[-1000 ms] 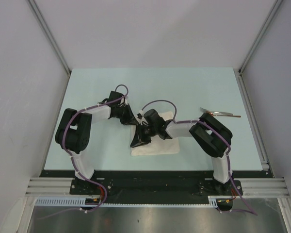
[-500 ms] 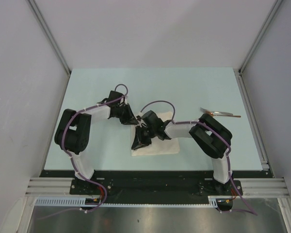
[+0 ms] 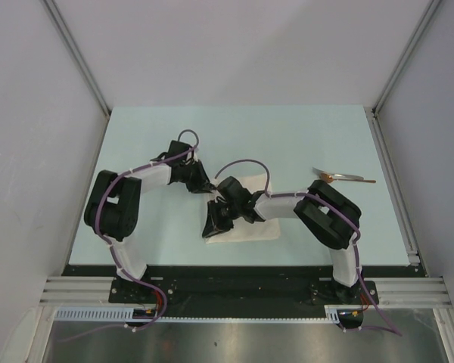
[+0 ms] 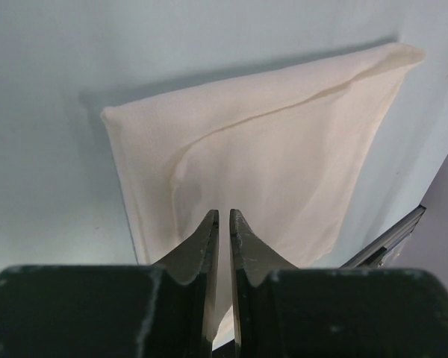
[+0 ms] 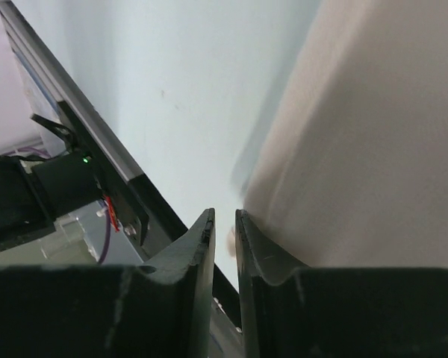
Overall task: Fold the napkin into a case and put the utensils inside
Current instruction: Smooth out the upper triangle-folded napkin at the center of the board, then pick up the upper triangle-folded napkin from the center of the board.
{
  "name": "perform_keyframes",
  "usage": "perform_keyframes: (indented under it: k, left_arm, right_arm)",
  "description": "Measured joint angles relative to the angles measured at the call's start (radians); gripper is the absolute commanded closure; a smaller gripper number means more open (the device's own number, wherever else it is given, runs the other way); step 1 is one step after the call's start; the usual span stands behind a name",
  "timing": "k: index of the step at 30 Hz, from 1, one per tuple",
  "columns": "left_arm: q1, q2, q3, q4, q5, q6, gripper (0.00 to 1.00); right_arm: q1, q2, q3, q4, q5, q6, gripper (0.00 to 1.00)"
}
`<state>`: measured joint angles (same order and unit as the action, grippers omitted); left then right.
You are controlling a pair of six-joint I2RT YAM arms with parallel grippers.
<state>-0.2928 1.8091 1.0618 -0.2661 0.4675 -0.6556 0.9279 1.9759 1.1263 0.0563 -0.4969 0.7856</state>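
The napkin [image 3: 251, 225] lies folded on the table's middle, cream, with an upper layer creased diagonally in the left wrist view [image 4: 284, 149]. My left gripper [image 3: 209, 190] is at its far left corner, jaws a sliver apart, tips [image 4: 224, 215] low over the cloth with nothing clearly pinched. My right gripper [image 3: 211, 227] is at the near left corner. Its jaws [image 5: 224, 216] are nearly together with a bit of cream cloth between them, and the napkin [image 5: 373, 134] bulges just to their right. The spoon [image 3: 346, 178] lies far right, away from both grippers.
The table's black near edge and metal rail [image 5: 108, 153] run close under my right gripper. Grey walls enclose the table on three sides. Both arms crowd over the napkin's left half.
My right gripper has slid left and toward the near edge along the napkin's left side. The left gripper has hardly moved. The spoon is unchanged.
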Motion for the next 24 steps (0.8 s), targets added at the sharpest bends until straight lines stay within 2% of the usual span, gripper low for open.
perform_keyframes:
  k: [8,13,15,17,18,21,24]
  left_arm:
    - [0.001,0.024,0.005,-0.004,-0.021,0.001,0.85]
    - [0.002,-0.006,0.036,-0.065,-0.051,0.003,0.71]
    - [0.005,-0.056,0.054,-0.105,-0.077,0.005,0.68]
    - [0.016,-0.134,0.07,-0.148,-0.123,0.005,0.66]
    - [0.025,-0.186,0.077,-0.171,-0.154,0.003,0.65]
    - [0.073,-0.361,0.101,-0.231,-0.269,-0.009,0.64]
    - [0.113,-0.515,0.107,-0.271,-0.399,-0.037,0.62]
  right_arm:
    - [0.024,-0.003,-0.045,0.009,0.011,0.003,0.78]
    - [0.029,-0.021,-0.002,-0.087,0.053,-0.037,0.74]
    - [0.034,-0.036,0.029,-0.144,0.085,-0.058,0.68]
    - [0.038,-0.059,0.06,-0.206,0.122,-0.076,0.57]
    - [0.041,-0.072,0.08,-0.24,0.147,-0.085,0.48]
    - [0.051,-0.11,0.148,-0.34,0.233,-0.11,0.36]
    - [0.057,-0.119,0.228,-0.428,0.323,-0.117,0.3]
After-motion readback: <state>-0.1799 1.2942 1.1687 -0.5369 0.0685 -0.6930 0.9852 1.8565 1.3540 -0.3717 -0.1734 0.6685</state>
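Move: The folded napkin's middle lies about 10 cm to the right of the right hand and some 9 cm ahead, only about a centimetre lower; its near-left corner is roughly 2 cm back from those fingers, level sideways. From the left hand, the napkin's middle is about 8 cm to the right and 7 cm back, its far-left corner some 3 cm ahead and 3 cm to the left. The utensils lie far off, about 41 cm to the right of the right hand and 19 cm ahead. The napkin's left fold gets a last short stroke back and down of about 1.5 cm towards its near corner from the right fingertips, which pause, then lift off about 5 cm while easing forward and opening. The left hand dips a centimetre at the far-left end, then withdraws fast, up nearly 18 cm and 10 cm left, swinging counter-clockwise, tilting up and opening a little. ##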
